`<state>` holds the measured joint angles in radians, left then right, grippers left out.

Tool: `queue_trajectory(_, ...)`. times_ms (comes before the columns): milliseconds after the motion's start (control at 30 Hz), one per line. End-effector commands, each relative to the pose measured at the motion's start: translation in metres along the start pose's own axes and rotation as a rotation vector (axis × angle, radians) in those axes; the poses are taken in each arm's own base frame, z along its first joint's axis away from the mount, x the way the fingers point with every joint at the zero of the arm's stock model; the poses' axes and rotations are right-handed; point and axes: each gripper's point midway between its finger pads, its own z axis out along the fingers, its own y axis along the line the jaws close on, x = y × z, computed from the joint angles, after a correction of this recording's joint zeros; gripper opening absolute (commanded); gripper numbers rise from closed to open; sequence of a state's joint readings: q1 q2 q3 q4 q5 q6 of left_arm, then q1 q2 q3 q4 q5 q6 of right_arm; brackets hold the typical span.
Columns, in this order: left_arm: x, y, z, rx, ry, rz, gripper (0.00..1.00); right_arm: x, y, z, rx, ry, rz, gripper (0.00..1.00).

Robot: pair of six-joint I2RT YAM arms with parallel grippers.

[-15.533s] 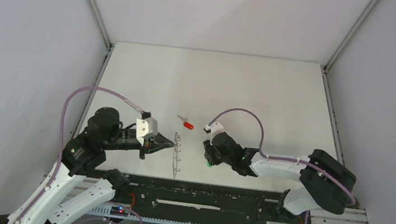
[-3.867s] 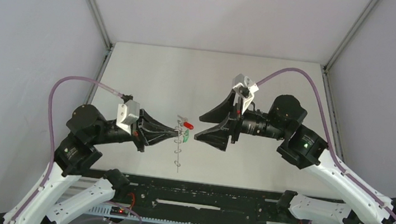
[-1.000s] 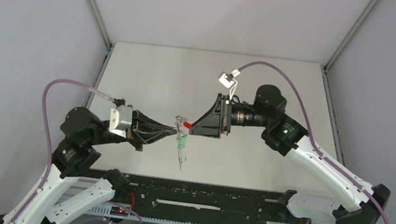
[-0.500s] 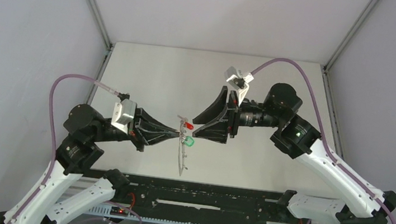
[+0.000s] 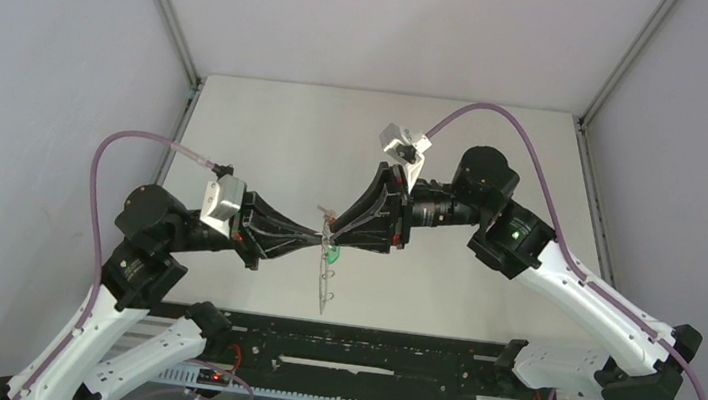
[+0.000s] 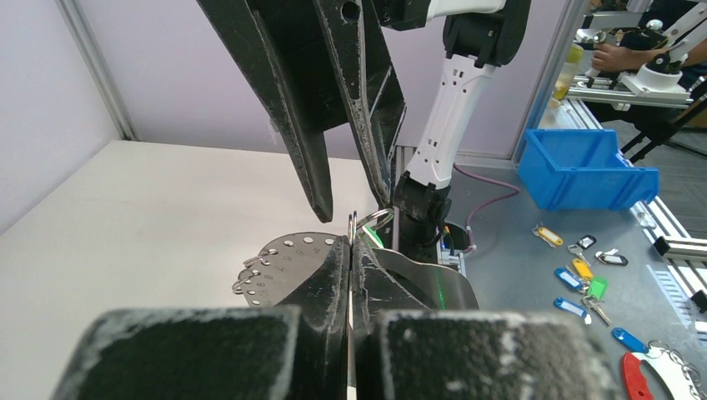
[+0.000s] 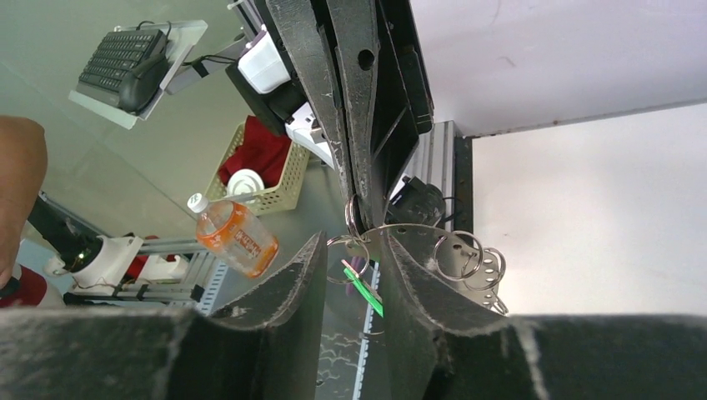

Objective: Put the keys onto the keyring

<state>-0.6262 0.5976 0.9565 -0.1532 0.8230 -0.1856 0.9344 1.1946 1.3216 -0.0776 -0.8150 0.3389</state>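
My left gripper (image 5: 323, 234) (image 6: 351, 246) is shut on a split ring of the keyring (image 5: 323, 282), a thin perforated metal plate (image 6: 283, 258) that carries several rings and hangs above the table. The green key (image 5: 332, 253) (image 7: 364, 293) dangles from a small ring at the plate's top. My right gripper (image 5: 333, 229) (image 7: 352, 238) meets the left one tip to tip. Its jaws stand apart, with that small ring (image 7: 348, 248) and the green key in the gap between them. The red key is partly hidden.
The white table (image 5: 496, 156) has grey walls on three sides and a black rail (image 5: 363, 352) at its near edge. Off the table, the wrist views show a blue bin (image 6: 588, 171), several coloured key tags (image 6: 584, 275) and an orange bottle (image 7: 238, 237).
My right gripper has moved left onto the keyring's top and its jaws have narrowed. The red key, visible half a second ago, is now partly covered. The left gripper has risen.
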Motion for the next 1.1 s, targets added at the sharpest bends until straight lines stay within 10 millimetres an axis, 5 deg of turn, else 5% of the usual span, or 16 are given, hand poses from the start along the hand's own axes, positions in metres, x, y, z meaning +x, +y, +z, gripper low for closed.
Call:
queue_trajectory(0,-0.004,-0.002,0.001,0.014,-0.020,0.003,0.00,-0.021,0.013,0.005,-0.046,-0.046,-0.062,0.35)
queue_trajectory(267,0.000,0.000,0.000,-0.006,-0.011,-0.028,0.00,-0.017,0.020,0.009,-0.078,-0.035,-0.053,0.30)
queue_trajectory(500,0.002,0.001,0.001,-0.004,-0.008,-0.036,0.00,-0.017,0.018,0.010,-0.062,-0.035,-0.054,0.01)
queue_trajectory(633,0.014,0.005,0.001,-0.015,0.027,-0.048,0.00,-0.014,0.018,0.009,-0.052,-0.029,-0.054,0.00)
queue_trajectory(1067,0.052,0.016,-0.010,-0.030,0.231,0.065,0.41,0.040,-0.007,0.012,0.172,0.230,-0.017,0.00)
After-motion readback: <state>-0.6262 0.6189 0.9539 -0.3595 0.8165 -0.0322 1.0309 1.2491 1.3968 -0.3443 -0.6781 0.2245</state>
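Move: The ring at the upper edge of the keyring plate sits in the left hand's shut fingertips, and about 1 cm to the left of the right hand's point, level with the half-open right fingers. The plate's middle hangs some 5 cm below and 3 cm back from the left hand, 1 cm to its right. From the right hand the green key dangles about 4 cm down and 2 cm back, neither left nor right. The right hand eases about 1 cm left onto the ring and shuts its half-open fingertips there, while the left hand keeps still and goes on pinching the ring from the other side. Only once the right fingers have closed does the left hand open to roughly two fifths, its fingers still around the ring, as both hands sink some 4 cm together and tip their fingertips down about 10 degrees. ##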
